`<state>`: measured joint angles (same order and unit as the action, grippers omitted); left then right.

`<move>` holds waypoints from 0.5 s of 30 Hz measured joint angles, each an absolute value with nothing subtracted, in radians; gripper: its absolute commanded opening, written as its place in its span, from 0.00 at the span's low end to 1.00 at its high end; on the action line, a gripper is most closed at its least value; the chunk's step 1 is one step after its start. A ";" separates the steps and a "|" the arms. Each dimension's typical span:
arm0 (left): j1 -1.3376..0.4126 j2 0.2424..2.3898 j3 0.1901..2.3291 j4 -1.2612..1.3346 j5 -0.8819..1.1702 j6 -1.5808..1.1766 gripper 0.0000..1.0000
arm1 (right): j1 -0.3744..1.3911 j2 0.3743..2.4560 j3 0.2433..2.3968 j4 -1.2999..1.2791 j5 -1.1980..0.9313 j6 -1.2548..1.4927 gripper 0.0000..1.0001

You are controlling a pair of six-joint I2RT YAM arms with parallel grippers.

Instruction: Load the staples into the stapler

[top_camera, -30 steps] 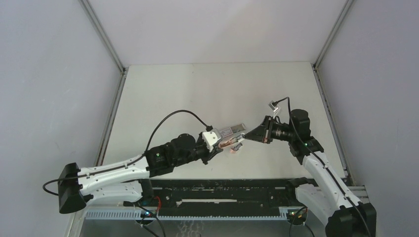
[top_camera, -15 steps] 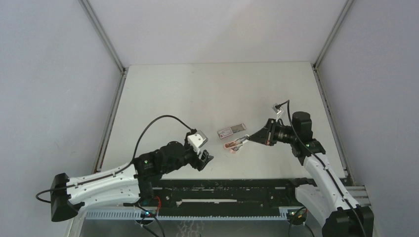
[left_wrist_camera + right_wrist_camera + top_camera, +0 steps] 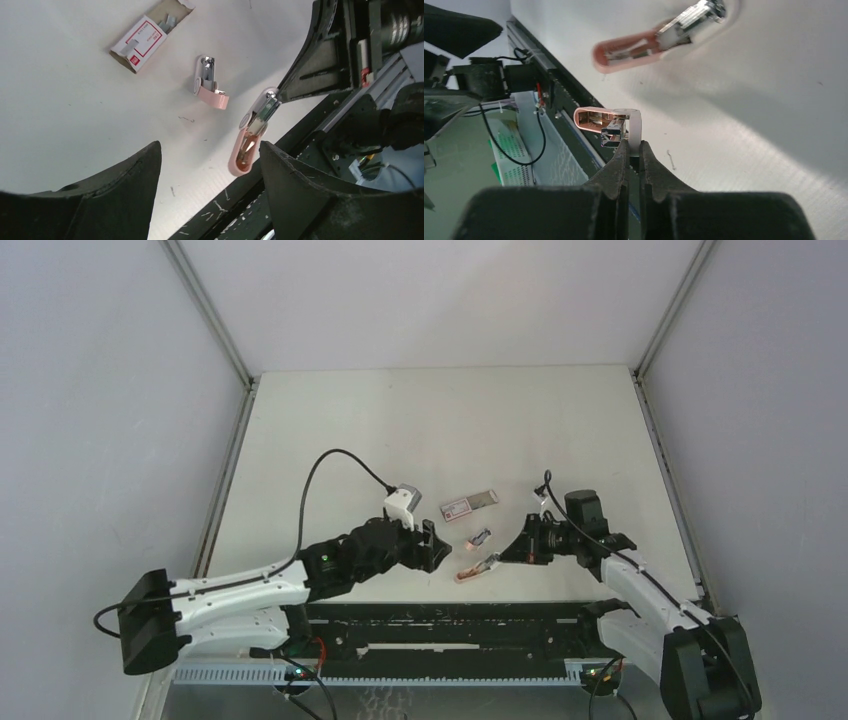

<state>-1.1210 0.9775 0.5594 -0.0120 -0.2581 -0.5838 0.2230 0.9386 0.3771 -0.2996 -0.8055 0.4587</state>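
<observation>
The staples [image 3: 168, 21] are grey strips in the open end of a flat pinkish box [image 3: 469, 504] with a red-marked label, which lies on the table. My right gripper [image 3: 634, 145] is shut on the white end of an opened pink stapler [image 3: 596, 119]. It holds that stapler [image 3: 475, 569] low over the table's near edge. A second pink stapler [image 3: 481, 537] lies loose between the box and the held one. My left gripper [image 3: 432, 545] stands open and empty just left of both staplers. In the left wrist view the held stapler [image 3: 248, 142] hangs close to the right finger.
Stray single staples [image 3: 186, 119] are scattered on the table and along the black rail [image 3: 450, 612] at the near edge. The enclosure's grey walls stand on the left, right and back.
My left gripper has opened and come down a little. My right gripper has carried one stapler down toward the near edge. The other stapler now lies alone on the table.
</observation>
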 measured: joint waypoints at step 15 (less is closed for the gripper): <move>-1.084 1.244 0.602 0.103 -0.141 -0.808 0.76 | 0.203 1.128 0.273 -0.059 -0.742 0.529 0.00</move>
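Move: The right hand already holds the open stapler by its end; its middle lies about 5 cm right, 1 cm back and 8 cm below the left hand. The right hand is taking it to the table spot 4 cm left, 1 cm back and some 7 cm below itself. From the left hand, the lying stapler is 5 cm ahead, 5 cm right, and the staple box 12 cm ahead, 4 cm right, both 12 cm lower. The right hand keeps its shut pinch on the stapler's end and lowers it about 5 cm towards the table on the near side of the lying stapler, stops sinking, then eases forward a couple of centimetres. Meanwhile the left hand, fingers staying open, comes right and down about 4 cm each way towards the two staplers, its fingertips tipping some 15 degrees further down, and touches neither. ##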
